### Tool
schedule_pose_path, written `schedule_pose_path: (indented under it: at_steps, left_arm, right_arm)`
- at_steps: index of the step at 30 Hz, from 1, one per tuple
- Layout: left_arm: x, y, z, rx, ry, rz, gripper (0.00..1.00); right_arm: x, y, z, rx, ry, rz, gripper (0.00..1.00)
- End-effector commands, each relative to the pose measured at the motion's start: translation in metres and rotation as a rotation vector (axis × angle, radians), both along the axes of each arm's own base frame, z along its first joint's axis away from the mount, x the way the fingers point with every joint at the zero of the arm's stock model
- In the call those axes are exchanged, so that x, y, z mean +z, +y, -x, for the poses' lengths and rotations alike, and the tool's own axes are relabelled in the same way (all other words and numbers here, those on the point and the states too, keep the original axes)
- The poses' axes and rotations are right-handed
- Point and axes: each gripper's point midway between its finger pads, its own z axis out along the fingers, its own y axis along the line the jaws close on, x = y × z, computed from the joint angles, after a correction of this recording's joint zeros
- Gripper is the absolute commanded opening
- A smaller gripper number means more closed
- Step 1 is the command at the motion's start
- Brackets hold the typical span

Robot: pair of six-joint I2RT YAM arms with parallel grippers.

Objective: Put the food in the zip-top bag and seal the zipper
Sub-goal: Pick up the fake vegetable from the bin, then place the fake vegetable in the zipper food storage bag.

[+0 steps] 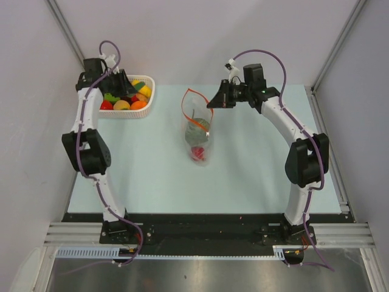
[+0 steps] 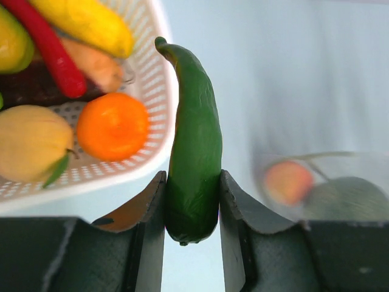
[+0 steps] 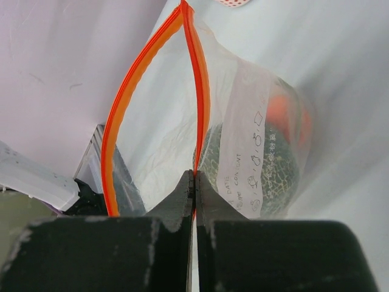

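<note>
In the left wrist view a long green toy cucumber [image 2: 194,140] stands between the fingers of my left gripper [image 2: 193,177], which press it from both sides just outside the basket's rim. More food lies in the basket: an orange [image 2: 112,125], a pale yellow fruit [image 2: 30,143] and a red chilli [image 2: 51,52]. The zip-top bag [image 1: 197,131] lies mid-table with its mouth held up and open. My right gripper [image 3: 194,179] is shut on one side of the orange zipper [image 3: 121,109]. Inside the bag sit a netted green melon [image 3: 255,164] and a red piece [image 3: 279,112].
The white lattice basket [image 1: 151,91] stands at the table's back left, with my left gripper [image 1: 121,85] over it. My right gripper [image 1: 214,100] is at the bag's far end. White walls close in the back and both sides.
</note>
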Motion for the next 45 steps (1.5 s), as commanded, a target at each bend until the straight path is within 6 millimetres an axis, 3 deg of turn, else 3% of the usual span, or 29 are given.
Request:
schedule_pose_path:
  at_steps: [1, 3, 4, 6, 7, 9, 12, 14, 22, 26, 27, 35, 36, 39, 41, 43, 45]
  left_arm:
    - [0.119, -0.069, 0.065, -0.187, -0.117, 0.121, 0.04]
    - [0.129, -0.104, 0.098, -0.275, -0.066, 0.177, 0.02]
    - [0.143, -0.120, 0.123, -0.339, -0.073, 0.226, 0.02]
    - [0.159, -0.137, 0.145, -0.397, -0.089, 0.294, 0.03]
    - [0.156, -0.156, 0.163, -0.465, -0.058, 0.348, 0.03]
    - [0.180, -0.166, 0.185, -0.495, -0.099, 0.396, 0.03]
    - [0.176, -0.184, 0.207, -0.515, -0.028, 0.453, 0.02]
    - [0.161, -0.193, 0.214, -0.504, 0.048, 0.469, 0.02]
    - [0.116, -0.188, 0.208, -0.217, 0.325, 0.445, 0.02]
    - [0.113, -0.194, 0.197, -0.134, 0.370, 0.474, 0.12]
    - [0.119, -0.194, 0.189, -0.112, 0.338, 0.456, 0.13]
    - [0.108, -0.204, 0.149, 0.033, 0.315, 0.356, 0.15]
    - [0.112, -0.205, 0.145, 0.043, 0.303, 0.352, 0.28]
    - [0.115, -0.210, 0.139, 0.039, 0.307, 0.376, 0.44]
    - [0.126, -0.212, 0.135, 0.017, 0.265, 0.386, 0.66]
    - [0.152, -0.213, 0.128, -0.004, 0.167, 0.398, 0.94]
    - [0.169, -0.206, 0.124, 0.001, 0.095, 0.405, 1.00]
  right_arm:
    - [0.029, 0.014, 0.000, 0.033, -0.071, -0.053, 0.00]
    - [0.031, 0.015, 0.000, 0.033, -0.070, -0.061, 0.00]
    - [0.031, 0.016, -0.001, 0.033, -0.069, -0.061, 0.00]
    - [0.031, 0.017, -0.001, 0.033, -0.069, -0.064, 0.00]
    - [0.033, 0.017, -0.002, 0.033, -0.074, -0.065, 0.00]
    - [0.033, 0.018, -0.001, 0.034, -0.069, -0.068, 0.00]
    - [0.034, 0.020, 0.001, 0.033, -0.068, -0.070, 0.00]
    - [0.035, 0.020, 0.000, 0.025, -0.068, -0.068, 0.00]
    - [0.035, 0.020, 0.004, 0.013, -0.062, -0.065, 0.00]
    - [0.038, 0.023, 0.009, 0.027, -0.064, -0.071, 0.00]
    - [0.037, 0.024, 0.009, 0.029, -0.061, -0.072, 0.00]
    - [0.041, 0.028, 0.014, 0.042, -0.075, -0.074, 0.00]
    - [0.042, 0.029, 0.015, 0.044, -0.077, -0.073, 0.00]
    - [0.043, 0.029, 0.016, 0.044, -0.086, -0.069, 0.00]
    - [0.043, 0.029, 0.015, 0.041, -0.091, -0.066, 0.00]
    - [0.042, 0.028, 0.015, 0.042, -0.098, -0.060, 0.00]
    - [0.041, 0.027, 0.014, 0.040, -0.098, -0.056, 0.00]
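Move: My left hand already grips the fake vegetable above the bin; the bag's open mouth lies about 24 cm to its right, 12 cm back and 4 cm higher. In the bin, the orange sits some 8 cm ahead, 2 cm right and 14 cm below; in the bag, the melon is about 11 cm beneath the mouth. My right hand pinches the bag's rim, with the mouth's middle about 4 cm to its left, level with it. I sweep the fake vegetable up out of the bin, back and to the right, swinging about 30 degrees clockwise and rising some 17 cm. Then I sink about 7 cm, undoing that swing as the hand tips down, and ease forward over the bag's mouth, where my left fingers open wide and let go. My right hand keeps its pinch on the rim, drifting about 3 cm left. ##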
